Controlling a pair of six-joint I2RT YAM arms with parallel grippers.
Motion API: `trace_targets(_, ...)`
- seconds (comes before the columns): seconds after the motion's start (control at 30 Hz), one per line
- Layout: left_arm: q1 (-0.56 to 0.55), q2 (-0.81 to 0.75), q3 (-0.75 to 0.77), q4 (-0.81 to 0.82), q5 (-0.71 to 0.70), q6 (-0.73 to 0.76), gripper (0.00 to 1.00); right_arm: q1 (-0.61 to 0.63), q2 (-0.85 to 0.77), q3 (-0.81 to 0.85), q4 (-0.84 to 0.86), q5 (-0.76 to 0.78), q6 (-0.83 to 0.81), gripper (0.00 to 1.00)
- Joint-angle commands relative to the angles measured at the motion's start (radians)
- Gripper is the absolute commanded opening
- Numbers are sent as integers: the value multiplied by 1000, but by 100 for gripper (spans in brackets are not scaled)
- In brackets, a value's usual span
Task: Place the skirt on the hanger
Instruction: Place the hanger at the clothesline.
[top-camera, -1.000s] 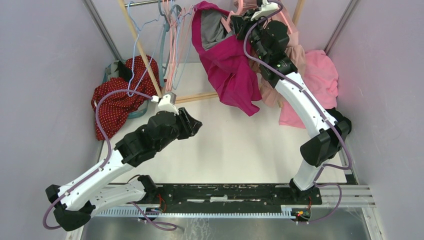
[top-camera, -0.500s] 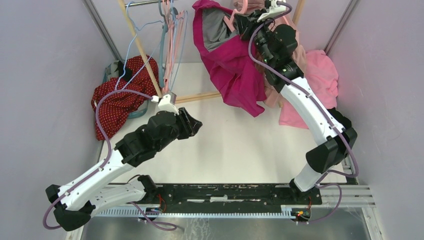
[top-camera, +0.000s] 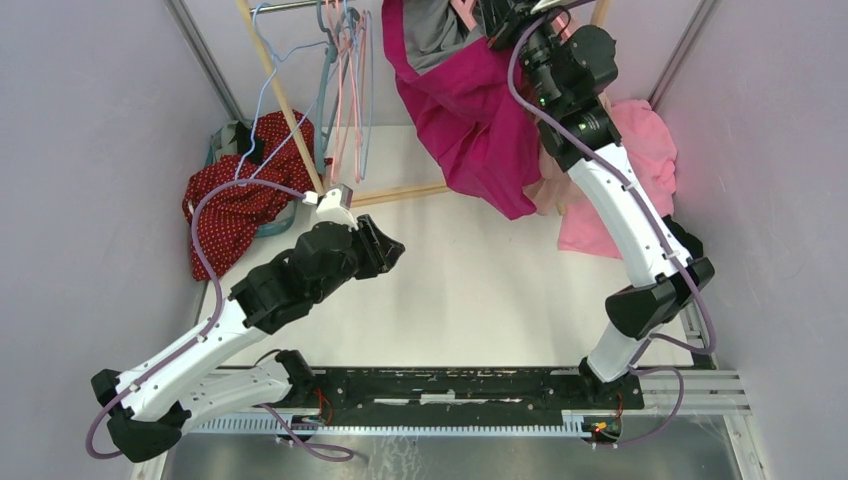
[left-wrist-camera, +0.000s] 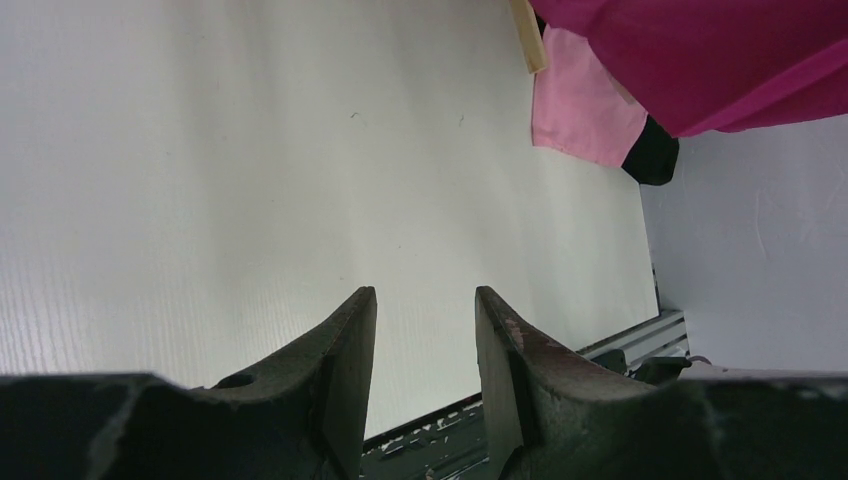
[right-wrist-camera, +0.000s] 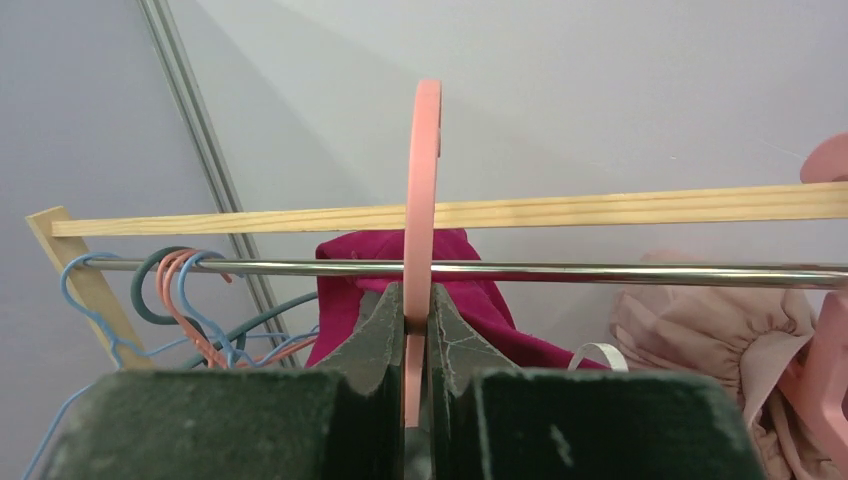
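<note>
A magenta skirt (top-camera: 480, 110) with a grey lining hangs from a pink hanger (right-wrist-camera: 421, 180) at the top middle of the overhead view. My right gripper (right-wrist-camera: 418, 292) is shut on the hanger's hook stem, high at the back (top-camera: 500, 15). In the right wrist view the hook crosses the chrome rail (right-wrist-camera: 620, 272) and the wooden bar (right-wrist-camera: 620, 208); whether it rests on the rail I cannot tell. The skirt (right-wrist-camera: 345, 290) shows behind the fingers. My left gripper (top-camera: 390, 250) hovers well above the white table, open and empty (left-wrist-camera: 425, 295), with the skirt's hem (left-wrist-camera: 700, 50) ahead.
Several blue, teal and pink wire hangers (top-camera: 340, 70) hang at the rail's left end. A red dotted garment (top-camera: 235, 195) lies at the back left beside a wooden rack leg (top-camera: 280, 100). Pink garments (top-camera: 640, 150) are heaped at the back right.
My right arm has lifted the hanger and skirt up and back toward the rail. The left arm has stayed still.
</note>
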Motion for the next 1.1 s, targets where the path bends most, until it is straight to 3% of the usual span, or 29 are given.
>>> trace_targets(0.0,4,-13,12,33,13,11,48,-5,27,147,82,-12,16,1)
trace_targets(0.6,4,-32,15,27,20,-5,48,-24,271,525,-175,-31,84,1)
trace_targets(1.07,5,-34,9,34,23,-8,49,-52,311,529,-273,-49,134,1)
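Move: The right hand still holds the pink hanger with the magenta skirt; the nearest stretch of metal rail is about 7 cm ahead, 3 cm left and 5 cm above. The rose skirt's hanger lies some 10 cm right and 4 cm ahead, the empty hangers some 20 cm left and 5 cm ahead, all near rail height. From the idle left hand, that rail stretch is roughly 30 cm ahead, 15 cm right and 37 cm up. The right hand carries the hanger forward about 6.5 cm towards the rail, sinking 3.5 cm and tipping down 10 degrees. ##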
